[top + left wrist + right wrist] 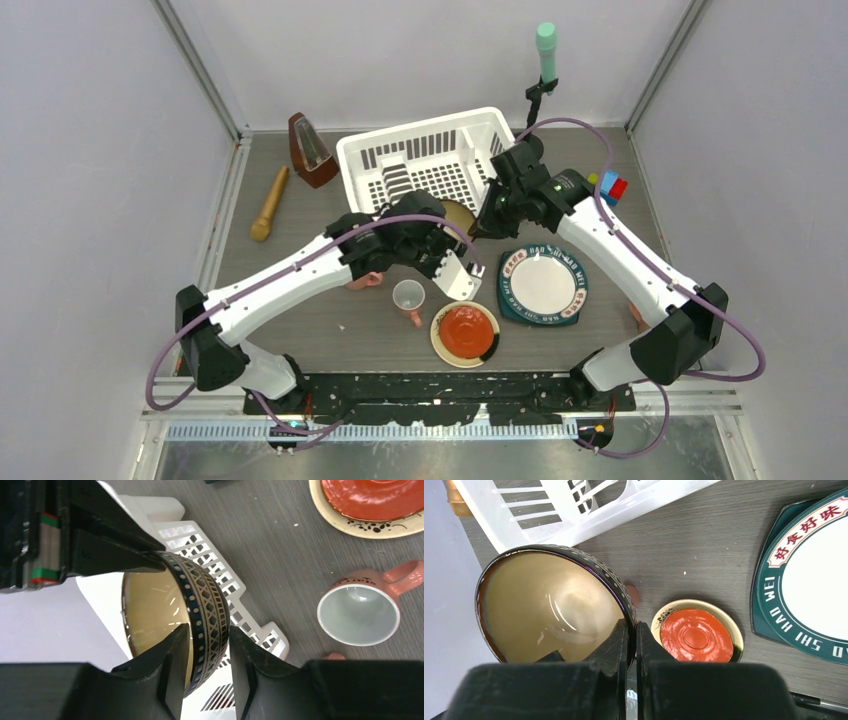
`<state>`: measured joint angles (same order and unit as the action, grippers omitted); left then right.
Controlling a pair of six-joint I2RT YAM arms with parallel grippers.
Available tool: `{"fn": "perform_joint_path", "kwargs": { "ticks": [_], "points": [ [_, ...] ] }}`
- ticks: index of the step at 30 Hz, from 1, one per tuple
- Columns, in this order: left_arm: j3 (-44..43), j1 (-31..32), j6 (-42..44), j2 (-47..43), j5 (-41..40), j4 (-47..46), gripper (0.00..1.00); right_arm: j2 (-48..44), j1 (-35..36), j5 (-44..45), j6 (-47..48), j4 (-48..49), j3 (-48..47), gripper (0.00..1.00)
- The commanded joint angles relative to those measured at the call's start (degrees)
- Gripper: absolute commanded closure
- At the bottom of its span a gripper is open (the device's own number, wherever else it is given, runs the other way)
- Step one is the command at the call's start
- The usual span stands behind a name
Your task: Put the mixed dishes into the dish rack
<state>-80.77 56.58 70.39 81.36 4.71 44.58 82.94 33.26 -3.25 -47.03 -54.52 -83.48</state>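
The small brown bowl [458, 214] [205, 600] [549, 605] hangs tipped on its side just in front of the dish rack [420, 125] [200, 540] [589, 515]. My right gripper [487, 222] [631, 625] is shut on its rim. My left gripper [452, 232] [207, 630] straddles the patterned wall, one finger inside and one outside, still closing. A pink mug [408, 297] [360, 612] lies on the table; another pink mug [365, 281] peeks from under the left arm. The teal-rimmed plate [515, 290] [784, 580] and the cream plate with red centre [465, 333] [370, 500] [696, 635] lie near the front.
A wooden stick [269, 203] and a brown metronome-like object [312, 150] sit left of the rack. Coloured blocks [610, 186] lie at its right. A green-topped post [546, 45] stands beside it. Walls close in the table's sides.
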Motion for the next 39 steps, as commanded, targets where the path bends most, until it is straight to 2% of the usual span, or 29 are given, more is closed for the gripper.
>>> {"fn": "perform_joint_path", "kwargs": {
  "ticks": [1,3,4,6,7,10,12,13,14,15,16,17,19,21,24,26,28,29,33,35,37,39],
  "points": [
    [-3.7,0.2,-1.2,2.1,0.1,5.7,0.65,-3.8,0.2,0.8,1.2,3.2,-3.5,1.00],
    [-4.0,0.2,-1.6,2.7,0.5,6.0,0.69,-4.0,0.2,1.4,1.5,3.3,-3.5,1.00],
    [-4.3,0.2,-1.9,3.1,1.1,6.4,0.75,-4.1,0.2,1.6,1.7,3.3,-3.5,1.00],
    [-5.6,0.2,-2.7,3.9,2.4,7.4,0.95,-4.6,0.2,2.4,1.9,3.8,-3.2,1.00],
    [-6.2,0.2,-3.1,4.4,3.1,7.9,1.00,-4.8,0.2,2.8,2.0,4.3,-3.2,1.00],
    [-7.2,0.2,-8.6,5.6,2.7,6.1,1.00,-5.6,0.2,2.2,2.9,6.1,-2.4,0.95],
    [-7.5,0.2,-11.4,5.9,1.9,4.7,1.00,-6.1,0.2,1.1,4.7,7.9,-2.1,0.81],
    [-7.1,0.2,-12.4,5.7,1.4,3.0,1.00,-6.2,0.2,1.3,5.4,8.6,-2.1,0.67],
    [-6.4,0.2,-14.2,5.1,0.8,0.9,1.00,-6.7,0.1,2.2,5.6,8.7,-2.1,0.60],
    [-5.2,0.2,-17.5,4.3,-0.7,-2.7,1.00,-6.9,-0.2,2.6,5.9,8.7,-2.0,0.49],
    [-3.6,0.2,-22.3,3.3,-3.5,-7.9,1.00,-7.8,-0.5,4.2,6.0,8.7,-1.8,0.44],
    [-2.6,0.1,-25.0,2.2,-4.2,-10.5,1.00,-8.2,-1.5,5.2,5.6,8.7,-1.3,0.32],
    [-0.5,0.0,-26.5,0.1,-4.3,-13.8,1.00,-10.0,-3.6,6.0,5.0,9.4,-0.1,0.20],
    [1.5,-0.5,-30.6,-2.0,-5.7,-18.2,1.00,-12.4,-6.1,5.1,3.9,11.3,1.8,0.13],
    [3.7,-3.7,-39.7,-5.2,-0.3,-23.3,1.00,-17.1,-10.0,1.4,1.3,16.1,5.1,0.08],
    [6.9,-8.1,-49.4,-7.9,7.1,-29.0,1.00,-19.9,-12.8,-2.9,-1.2,20.9,8.3,0.08],
    [11.0,-13.5,-62.4,-10.9,19.2,-37.6,1.00,-23.0,-15.4,-6.4,-4.0,26.7,12.4,0.06],
    [13.3,-15.6,-67.4,-12.0,21.4,-42.5,1.00,-25.0,-15.9,-8.6,-4.9,29.0,15.4,0.05],
    [16.5,-21.2,-84.2,-13.8,21.3,-54.8,1.00,-29.2,-16.4,-14.0,-8.2,43.1,23.4,0.01],
    [15.6,-23.4,-94.5,-13.4,17.6,-54.9,1.00,-30.4,-16.4,-16.4,-8.8,50.1,27.0,0.00],
    [14.4,-25.2,-102.5,-12.5,17.1,-54.5,1.00,-30.8,-16.4,-18.7,-8.4,58.2,29.7,0.00],
    [15.2,-25.7,-108.0,-12.3,16.3,-57.4,1.00,-30.6,-16.4,-19.2,-7.4,60.1,31.1,0.00]
  ]
}}
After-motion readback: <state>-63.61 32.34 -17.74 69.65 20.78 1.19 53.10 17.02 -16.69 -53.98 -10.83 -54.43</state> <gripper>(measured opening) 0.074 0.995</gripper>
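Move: Just in front of the left hand, the brown bowl hangs from the right gripper, its middle about 5 cm ahead, 2 cm right and 4 cm below, its wall already between the left fingers. From this hand the dish rack's middle is some 18 cm ahead, 1 cm left and 9 cm down; the small cup is 6 cm back, 8 cm left, 12 cm down. From the right hand the bowl's middle lies 1 cm ahead, 5 cm left and 2 cm below. Sinking about 3 cm, the left hand shuts its fingers on the bowl's wall while the right still holds the rim; only then does the right open wide and retreat, up some 10 cm and to its right, edging back left at the end. Keeping its pinch, the left lifts about 11 cm and goes forward towards the rack, slightly left, rolling some 90 degrees until its fingers point nearly level. ##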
